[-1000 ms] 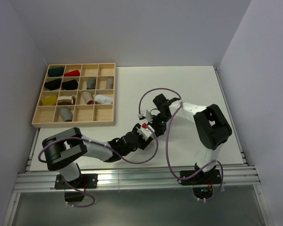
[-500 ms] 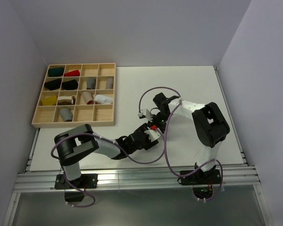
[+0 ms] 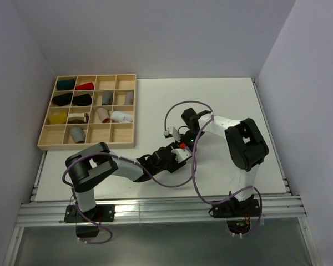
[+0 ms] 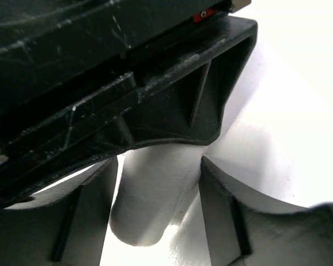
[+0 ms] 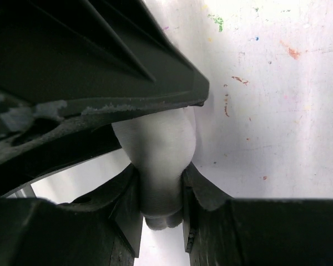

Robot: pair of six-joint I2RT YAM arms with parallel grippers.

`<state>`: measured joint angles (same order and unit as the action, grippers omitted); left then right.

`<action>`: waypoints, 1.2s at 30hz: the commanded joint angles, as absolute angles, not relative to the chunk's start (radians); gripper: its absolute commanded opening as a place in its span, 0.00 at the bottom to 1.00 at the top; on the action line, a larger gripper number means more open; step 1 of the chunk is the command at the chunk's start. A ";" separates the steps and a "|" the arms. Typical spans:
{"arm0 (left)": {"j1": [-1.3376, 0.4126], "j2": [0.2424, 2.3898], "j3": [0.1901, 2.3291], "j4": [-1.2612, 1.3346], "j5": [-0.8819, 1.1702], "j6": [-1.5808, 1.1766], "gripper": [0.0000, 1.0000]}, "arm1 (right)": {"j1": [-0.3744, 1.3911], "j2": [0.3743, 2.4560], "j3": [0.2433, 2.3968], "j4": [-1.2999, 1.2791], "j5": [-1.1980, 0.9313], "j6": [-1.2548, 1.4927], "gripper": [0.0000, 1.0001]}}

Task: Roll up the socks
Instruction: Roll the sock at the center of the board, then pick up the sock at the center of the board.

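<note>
A plain white sock (image 4: 155,188), rolled into a soft tube, hangs from my right gripper (image 5: 160,169), which is shut on it; it also shows in the right wrist view (image 5: 158,149). My left gripper (image 4: 158,162) is open, with one jaw on each side of the sock's lower end, close to it and not squeezing it. In the top view the two grippers meet at mid-table, left (image 3: 176,154) and right (image 3: 183,145), and hide the sock. The grey striped sock is not in view on the table.
A wooden compartment tray (image 3: 87,143) stands at the back left, holding several small rolled bundles in red, green, black, yellow, grey and white. Purple cables (image 3: 195,166) loop beside both arms. The white table (image 3: 233,105) shows small paint marks.
My left gripper has moved right, up to the right gripper, and its jaws now stand around the sock. The right gripper has hardly moved.
</note>
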<state>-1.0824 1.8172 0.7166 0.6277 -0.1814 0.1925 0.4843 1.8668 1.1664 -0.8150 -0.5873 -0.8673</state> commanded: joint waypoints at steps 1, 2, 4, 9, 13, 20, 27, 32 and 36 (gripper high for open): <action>-1.069 1.851 0.742 0.563 -0.088 0.181 0.62 | 0.497 1.934 1.152 -0.902 -0.512 -0.905 0.00; -1.069 1.856 0.744 0.549 -0.078 0.173 0.59 | 0.495 1.936 1.154 -0.903 -0.517 -0.905 0.00; -1.069 1.861 0.744 0.542 -0.068 0.152 0.53 | 0.494 1.942 1.161 -0.905 -0.523 -0.904 0.00; -1.069 1.884 0.741 0.525 -0.061 0.082 0.24 | 0.489 1.950 1.178 -0.919 -0.549 -0.897 0.00; -1.069 1.890 0.732 0.537 -0.066 0.025 0.00 | 0.482 1.945 1.181 -0.923 -0.572 -0.891 0.00; -1.052 1.887 0.726 0.512 -0.067 -0.030 0.00 | 0.448 1.887 1.193 -0.966 -0.627 -0.879 0.42; -1.026 1.887 0.739 0.466 -0.041 -0.075 0.00 | 0.348 1.793 1.256 -1.100 -0.692 -0.919 0.54; -1.009 1.846 0.724 0.482 -0.041 -0.118 0.00 | 0.239 1.718 1.296 -1.161 -0.770 -0.925 0.54; -0.997 1.770 0.704 0.492 -0.051 -0.138 0.00 | 0.175 1.663 1.318 -1.166 -0.793 -0.899 0.54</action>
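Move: Just beyond the left hand's open fingertips lies the middle of the rolled sock, some 1 cm ahead, 2 cm to the right and about 1 cm below. In the tray, the white roll stands roughly 16 cm ahead and 26 cm to the left of the left hand, and the tray's middle about 19 cm ahead and 38 cm left. From the right hand, already gripping the sock's other end, the sock's middle is about 2 cm left, 1 cm back and 1 cm lower. Handing the rolled sock over: the left hand eases about 1 cm back, right and down and closes its fingers on the near end of the roll, then holds there while its wrist tips down and rolls some 15 degrees. The right hand keeps its grip until the left has closed, then opens, lets go and withdraws about 10 cm, up and to the right, turning clockwise a little. ##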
